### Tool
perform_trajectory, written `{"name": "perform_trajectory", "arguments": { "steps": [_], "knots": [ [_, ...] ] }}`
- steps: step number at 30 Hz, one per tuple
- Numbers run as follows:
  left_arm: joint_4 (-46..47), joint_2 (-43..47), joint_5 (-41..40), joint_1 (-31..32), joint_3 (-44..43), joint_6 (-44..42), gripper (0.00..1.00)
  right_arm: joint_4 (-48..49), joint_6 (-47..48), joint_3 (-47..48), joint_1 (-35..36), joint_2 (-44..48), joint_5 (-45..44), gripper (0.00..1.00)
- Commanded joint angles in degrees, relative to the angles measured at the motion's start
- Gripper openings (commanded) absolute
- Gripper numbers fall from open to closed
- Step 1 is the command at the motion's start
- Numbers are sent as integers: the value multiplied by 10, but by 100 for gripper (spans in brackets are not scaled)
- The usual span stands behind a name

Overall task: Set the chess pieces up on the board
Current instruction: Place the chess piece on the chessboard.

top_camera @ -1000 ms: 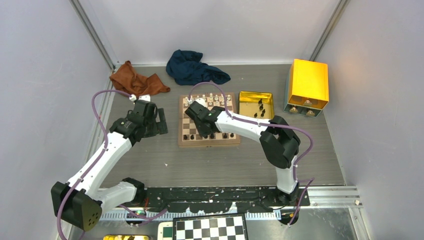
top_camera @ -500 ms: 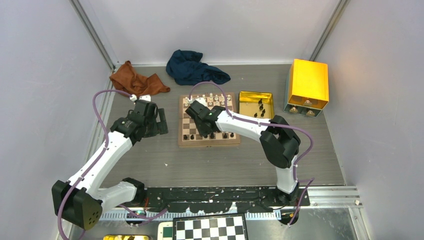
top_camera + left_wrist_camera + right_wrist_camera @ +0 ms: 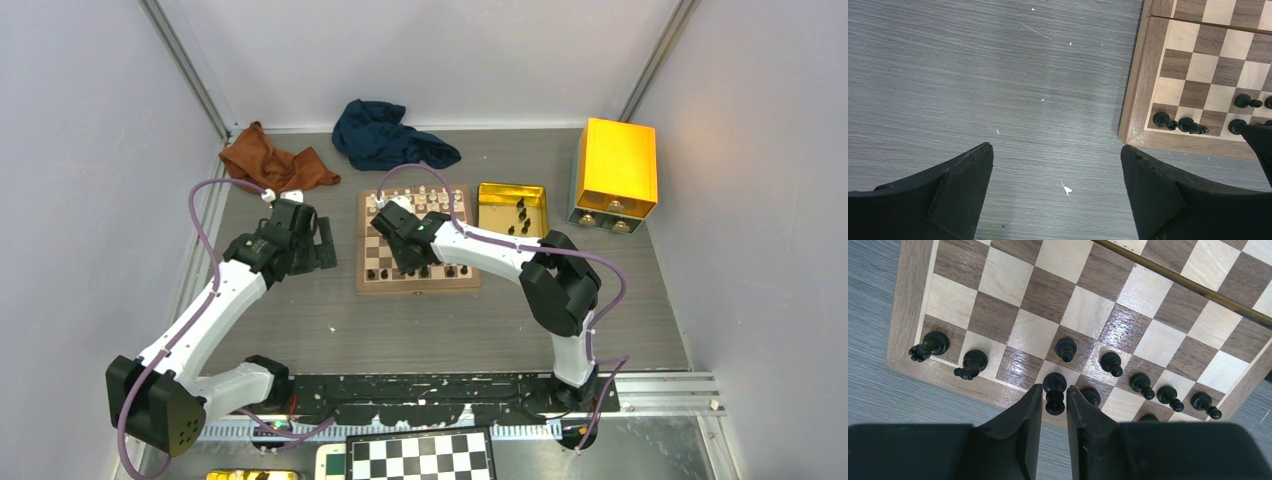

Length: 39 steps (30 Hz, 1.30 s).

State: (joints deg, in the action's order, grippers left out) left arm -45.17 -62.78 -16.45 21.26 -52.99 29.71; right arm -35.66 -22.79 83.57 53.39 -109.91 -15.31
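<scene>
The wooden board [image 3: 418,283] lies mid-table; its rim also shows in the right wrist view [image 3: 903,315] and the left wrist view [image 3: 1133,90]. Black chess pieces [image 3: 1111,362] stand along its near rows, and two stand upright at the left corner [image 3: 970,364]. My right gripper [image 3: 1054,390] [image 3: 406,258] is slightly open around an upright black piece [image 3: 1054,385] that stands on a light square of the nearest row. My left gripper [image 3: 1057,150] [image 3: 322,243] is open and empty above the bare table, just left of the board.
A gold tin tray [image 3: 497,190] right of the board holds a few black pieces [image 3: 520,215]. White pieces [image 3: 420,200] line the board's far rows. A gold box [image 3: 615,170] stands far right. Brown [image 3: 275,165] and blue [image 3: 385,135] cloths lie behind. A black-and-white board [image 3: 420,455] sits beneath the arms.
Almost nothing has moved. The left arm has shifted very slightly; the right gripper stays over the board's near rows.
</scene>
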Motion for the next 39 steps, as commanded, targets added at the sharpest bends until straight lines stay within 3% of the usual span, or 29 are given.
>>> {"name": "perform_trajectory", "arguments": {
  "steps": [1,16,23,32,39],
  "knots": [
    [26,-1,2,-3,-12,-2,99,-5,6,24,-3,11,0,32],
    [27,0,1,-3,-12,-2,99,-40,16,88,-2,46,-8,34],
    [28,-2,4,-3,-15,-3,100,-56,36,135,-18,73,-65,36],
    [26,-2,9,-3,-15,-3,100,-48,34,122,-161,96,-132,52],
    [26,-1,10,-3,-16,-4,100,-24,23,93,-283,70,-129,55]
  ]
}}
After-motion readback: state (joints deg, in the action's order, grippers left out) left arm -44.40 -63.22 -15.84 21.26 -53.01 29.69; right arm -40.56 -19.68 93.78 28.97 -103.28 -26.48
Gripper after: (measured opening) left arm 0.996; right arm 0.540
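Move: My right hand is over the tall black piece just set on the near row, its middle some 2 cm below my fingertips. The next pieces, two tall black ones in the golden tray, lie about 24 cm right, 13 cm ahead and 5 cm lower; the tray's small pawns are 24 cm right, 9 cm ahead. A pawn stands 3 cm ahead of me, another back-row piece 3 cm right. From my left hand the two tall ones are roughly 44 cm right, 16 cm ahead. With my right fingers already loosened, I open them somewhat more and lift straight up off the placed piece, clear of its neighbours. Then I sweep right and forward towards the tray, gathering speed: about 17 cm right, 14 forward and 11 up in all. On the way I turn my wrist nearly 30 degrees clockwise and tip the fingers outward some 15 degrees. ##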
